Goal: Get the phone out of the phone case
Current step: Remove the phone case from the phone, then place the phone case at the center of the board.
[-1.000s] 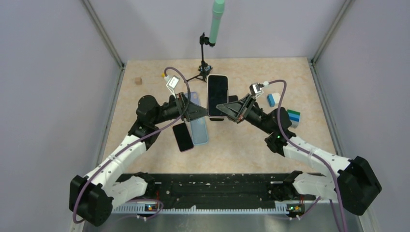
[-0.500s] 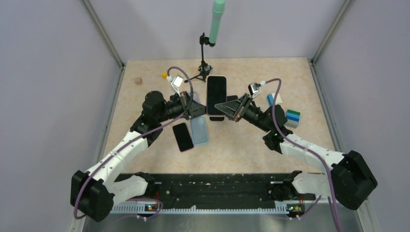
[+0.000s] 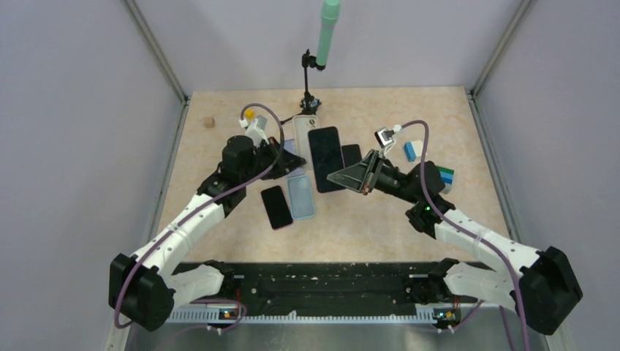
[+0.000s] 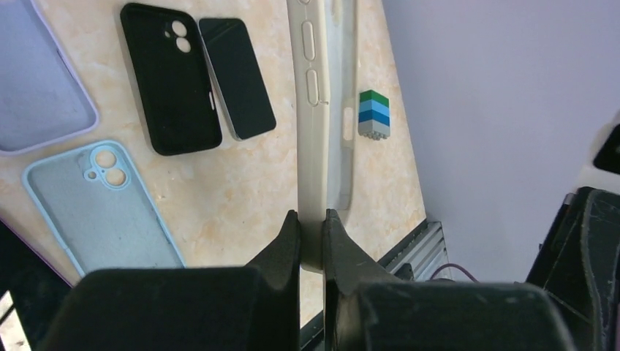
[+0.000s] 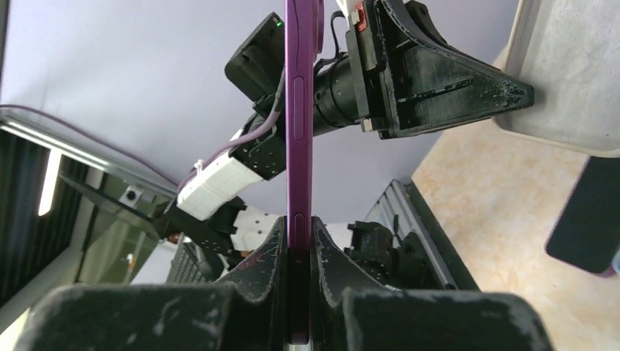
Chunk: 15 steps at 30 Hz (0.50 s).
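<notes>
The beige phone case (image 3: 300,133) hangs empty above the table, and my left gripper (image 3: 287,148) is shut on its near edge. In the left wrist view the phone case (image 4: 314,110) runs edge-on away from the left gripper (image 4: 313,227). Just right of it is the phone (image 3: 326,157), dark screen up and purple along its side, with my right gripper (image 3: 339,176) shut on its near right edge. Seen from the right wrist, the phone (image 5: 298,110) stands edge-on in the right gripper (image 5: 298,238), with the phone case (image 5: 570,73) off to the right, apart from it.
On the table lie a light blue case (image 3: 301,197), a small black phone (image 3: 276,207), a lilac case (image 3: 295,167) and a black case (image 3: 352,155). A blue block (image 3: 413,150) and a stacked block (image 3: 443,176) sit at the right. A tripod (image 3: 310,102) stands at the back.
My left gripper has shut on the case's edge and drawn it left and back. The phone has come out of it and moved nearer with the right gripper.
</notes>
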Available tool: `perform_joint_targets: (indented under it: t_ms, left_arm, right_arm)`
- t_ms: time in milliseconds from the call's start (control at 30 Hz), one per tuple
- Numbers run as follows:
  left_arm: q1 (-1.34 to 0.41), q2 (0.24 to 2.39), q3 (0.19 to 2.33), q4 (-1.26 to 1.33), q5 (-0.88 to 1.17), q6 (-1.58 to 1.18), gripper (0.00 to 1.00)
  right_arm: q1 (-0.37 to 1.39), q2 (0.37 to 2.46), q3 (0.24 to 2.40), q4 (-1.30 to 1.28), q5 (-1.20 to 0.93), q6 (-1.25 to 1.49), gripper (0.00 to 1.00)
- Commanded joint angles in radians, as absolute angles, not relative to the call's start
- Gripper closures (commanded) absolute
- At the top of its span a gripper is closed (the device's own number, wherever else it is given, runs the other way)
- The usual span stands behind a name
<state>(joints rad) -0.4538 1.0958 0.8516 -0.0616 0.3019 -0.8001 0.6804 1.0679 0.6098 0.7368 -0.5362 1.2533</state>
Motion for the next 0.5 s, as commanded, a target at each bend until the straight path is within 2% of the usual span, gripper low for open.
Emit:
perform_joint_targets:
  t_ms: [0,100,267,467]
  left_arm:
    - [-0.483,1.157,0.884,-0.052,0.379,-0.871,1.00]
    - [-0.531,1.204,0.864,-0.061,0.404,-0.910,1.00]
    - [-0.646,1.211,0.775,-0.013,0.302,-0.994,1.00]
    - [-0.754,1.324,0.733,-0.057,0.184,-1.045,1.00]
  right_arm:
    - [0.641,0.953,0.605,0.480,-0.472,1.101,1.00]
    - [0.617,0.888,0.575,0.268,-0.374,1.016,1.00]
    - [0.573,0.807,0.545,-0.008,-0.224,0.928,1.00]
    - [0.552,0.798,0.496,-0.128,-0.165,0.853,1.00]
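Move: Beneath the two raised hands, the bare table on the near side of the black case is where things are headed. The case's spot lies about 11 cm right of and 5 cm back from the left hand, 25 cm down; the black case 12 cm ahead and 9 cm right, the light-blue case almost straight below. From the right hand the purple phone's spot is about 13 cm right, 5 cm ahead and 33 cm down; the small black phone 22 cm ahead, 10 cm right. Sinking together with the two parts already separated, the left hand carries the cream case down about 10 cm while drawing back and to the right some 7 cm each, fingers tipping down. The right hand, still pinching the purple phone by its edge, drops faster, about 15 cm, swinging right and slightly forward as its fingertips dip and turn clockwise. Both grips stay shut. ##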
